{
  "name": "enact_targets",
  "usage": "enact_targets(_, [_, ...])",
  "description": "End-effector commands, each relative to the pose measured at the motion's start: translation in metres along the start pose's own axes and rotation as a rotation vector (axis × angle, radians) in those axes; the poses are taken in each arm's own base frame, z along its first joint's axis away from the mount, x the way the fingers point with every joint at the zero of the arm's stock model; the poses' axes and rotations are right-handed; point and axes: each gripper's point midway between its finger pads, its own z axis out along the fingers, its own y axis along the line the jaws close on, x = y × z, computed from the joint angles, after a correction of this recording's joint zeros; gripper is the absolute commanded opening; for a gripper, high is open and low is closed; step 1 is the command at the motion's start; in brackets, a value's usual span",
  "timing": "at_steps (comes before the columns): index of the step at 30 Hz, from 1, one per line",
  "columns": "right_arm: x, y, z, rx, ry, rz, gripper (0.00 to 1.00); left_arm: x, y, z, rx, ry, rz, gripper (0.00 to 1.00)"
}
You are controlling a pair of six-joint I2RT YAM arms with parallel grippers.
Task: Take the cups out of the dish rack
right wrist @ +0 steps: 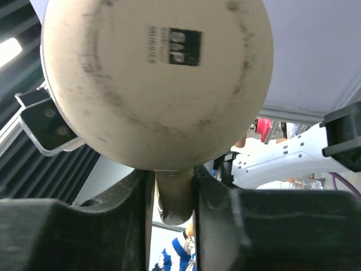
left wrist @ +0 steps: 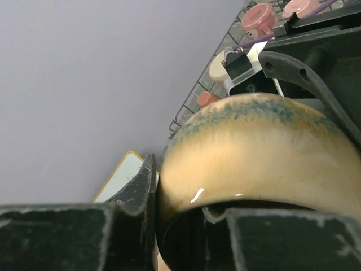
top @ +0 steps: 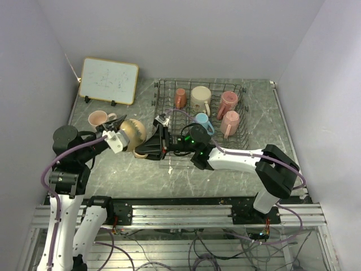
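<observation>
A tan cup [top: 133, 133] hangs in the air left of the dish rack [top: 243, 134], held by both arms. My left gripper [top: 120, 139] is shut on its rim. In the left wrist view one finger [left wrist: 139, 189] presses the outside of the tan cup [left wrist: 259, 152] and the other sits inside it. My right gripper [top: 150, 148] is opening around the cup's handle [right wrist: 176, 195], under the cup's round base [right wrist: 158, 79]. The rack holds a salmon cup [top: 180, 97], a cream cup [top: 201, 99], two pink cups [top: 227, 103] [top: 230, 122] and a light blue cup [top: 203, 121].
A pink cup [top: 98, 118] lies on the table at the left, close behind the left gripper. A wood-framed whiteboard [top: 108, 81] leans at the back left. Walls close in on both sides.
</observation>
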Motion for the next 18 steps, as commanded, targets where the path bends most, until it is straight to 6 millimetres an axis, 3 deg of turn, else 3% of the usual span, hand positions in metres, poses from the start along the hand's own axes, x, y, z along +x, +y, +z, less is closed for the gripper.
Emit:
enact_targets(1, [-0.014,0.025,-0.005,-0.048,-0.048,-0.139,0.38,0.028,-0.023,0.006,0.116,0.114,-0.179,0.07])
enact_targets(2, [-0.021,0.02,-0.009,-0.016,-0.067,-0.14,0.52,0.041,-0.026,0.008,0.131,0.169,-0.229,0.07])
enact_targets(5, [-0.049,-0.001,-0.032,0.116,-0.152,-0.167,0.79,0.093,-0.022,0.012,0.098,0.407,-0.376,0.07])
enact_targets(7, [-0.07,-0.015,-0.054,0.237,-0.224,-0.188,0.88,0.128,-0.02,0.012,0.078,0.566,-0.437,0.07])
enact_targets(13, [-0.117,-0.029,-0.132,0.556,-0.445,-0.305,0.96,0.197,-0.022,0.022,0.048,0.855,-0.557,0.07])
enact_targets(18, [-0.135,-0.008,-0.177,0.66,-0.557,-0.377,0.97,0.235,-0.017,0.047,-0.002,0.945,-0.613,0.07])
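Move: I already have the tan cup in both hands, left on its rim and right on its handle. The bare counter it is bound for is some 12 cm ahead of my left hand, 8 cm left and 32 cm below; the peach mug stands about 18 cm ahead, 17 cm left, 30 cm down. From my right hand the blue cup is roughly 22 cm ahead, 21 cm right, 27 cm below, with the cream mug 12 cm beyond it and a pink cup 13 cm right of it. My right fingers spread wide, come free of the tan cup's handle, and that hand heads forward and right, about 18 cm, towards the blue cup in the rack. My left hand keeps its pinch on the rim and carries the cup down some 20 cm, also forward and a bit left, tipping fingers downward and swinging counter-clockwise. ##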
